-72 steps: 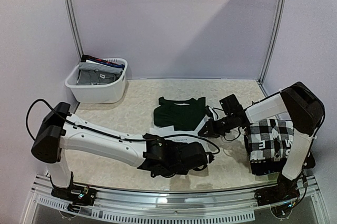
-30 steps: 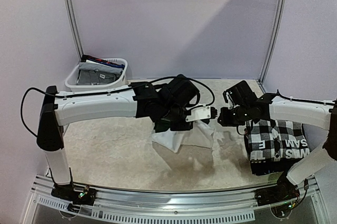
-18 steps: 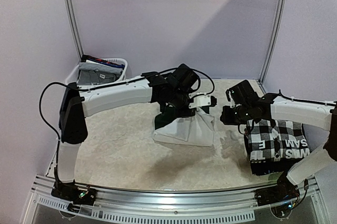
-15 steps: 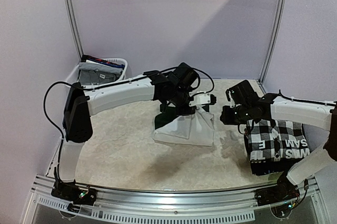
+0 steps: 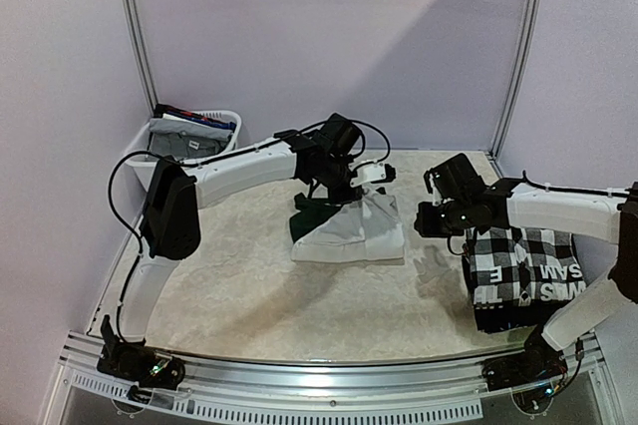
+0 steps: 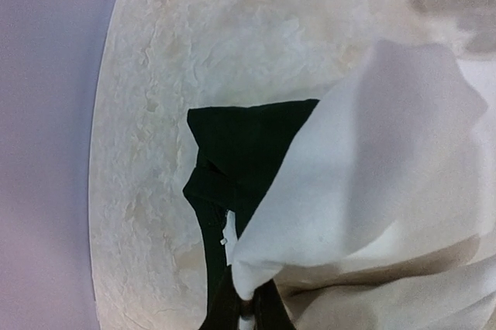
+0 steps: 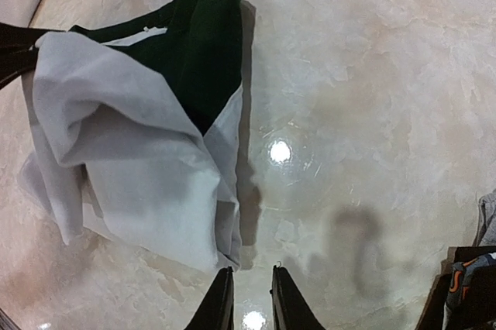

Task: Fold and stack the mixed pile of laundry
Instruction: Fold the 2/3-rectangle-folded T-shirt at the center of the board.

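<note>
A white cloth with a dark part [image 5: 351,230] lies folded at the table's middle. My left gripper [image 5: 347,192] is over its far edge. In the left wrist view that gripper [image 6: 246,316] is shut on a pinched white edge, with the dark part [image 6: 240,152] beyond it. My right gripper [image 5: 419,222] hovers just right of the cloth. Its fingers [image 7: 221,303] stand slightly apart over bare table with nothing between them, beside the cloth's corner [image 7: 225,249]. A folded black-and-white checkered shirt [image 5: 518,250] with white letters [image 5: 528,293] sits at the right.
A white basket [image 5: 231,119] at the back left holds grey and blue garments [image 5: 179,139]. My left arm [image 5: 239,171] stretches across in front of it. Purple walls with metal posts [image 5: 135,36] close in the back and sides.
My left gripper has carried the pinched white edge toward the back, so the cloth now lies folded over. The right gripper rose and moved to the right, its fingers about as far apart as before.
</note>
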`<state>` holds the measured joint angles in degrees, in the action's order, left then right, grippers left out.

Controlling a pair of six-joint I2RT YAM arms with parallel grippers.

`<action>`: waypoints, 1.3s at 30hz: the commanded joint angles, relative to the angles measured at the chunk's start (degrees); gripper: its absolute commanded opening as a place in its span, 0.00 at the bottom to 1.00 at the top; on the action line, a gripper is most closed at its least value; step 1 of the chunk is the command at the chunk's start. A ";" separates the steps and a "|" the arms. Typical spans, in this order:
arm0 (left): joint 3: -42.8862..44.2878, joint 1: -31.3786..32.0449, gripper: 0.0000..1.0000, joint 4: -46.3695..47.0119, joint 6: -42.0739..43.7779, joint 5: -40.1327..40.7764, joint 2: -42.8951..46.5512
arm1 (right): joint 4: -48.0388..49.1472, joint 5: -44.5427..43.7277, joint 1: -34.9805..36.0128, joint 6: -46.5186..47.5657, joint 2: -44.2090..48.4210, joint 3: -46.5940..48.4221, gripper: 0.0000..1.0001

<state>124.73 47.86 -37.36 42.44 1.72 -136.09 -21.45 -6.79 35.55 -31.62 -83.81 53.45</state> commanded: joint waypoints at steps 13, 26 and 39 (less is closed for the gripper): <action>1.83 -11.39 0.00 3.77 -7.27 -4.75 -5.11 | 4.46 4.62 -0.34 2.12 -5.48 1.59 0.16; -1.30 -21.11 0.07 3.84 -27.02 -8.66 -8.30 | 6.62 9.14 -0.33 2.79 -8.80 2.57 0.16; -19.86 -18.56 0.91 14.37 -41.54 -0.39 11.50 | 7.48 11.13 -0.26 2.44 -9.49 2.12 0.18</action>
<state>104.90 25.98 -25.61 4.58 -4.12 -131.92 -14.96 3.14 35.55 -29.28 -92.95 54.83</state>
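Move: My left hand still grips the T-shirt's white hem over the folded shirt, whose middle lies about 3 cm back and 10 cm below. The set-down spot is some 13 cm ahead, 16 cm left and 9 cm down. The dark green shoulder sits level with me, about 9 cm left; the laundry basket stands some 38 cm left and 18 cm ahead. From my right hand that spot is roughly 23 cm ahead and 31 cm left. Keeping the white hem pinched, my left hand sweeps left and forward, about 16 cm left and 13 cm ahead, sinking some 8 cm as the wrist swings over 30 degrees counter-clockwise. It then opens wide and lets go low over the table, drawing back slightly and beginning to rise. My right hand, holding nothing, drifts some 4 cm left and down. ##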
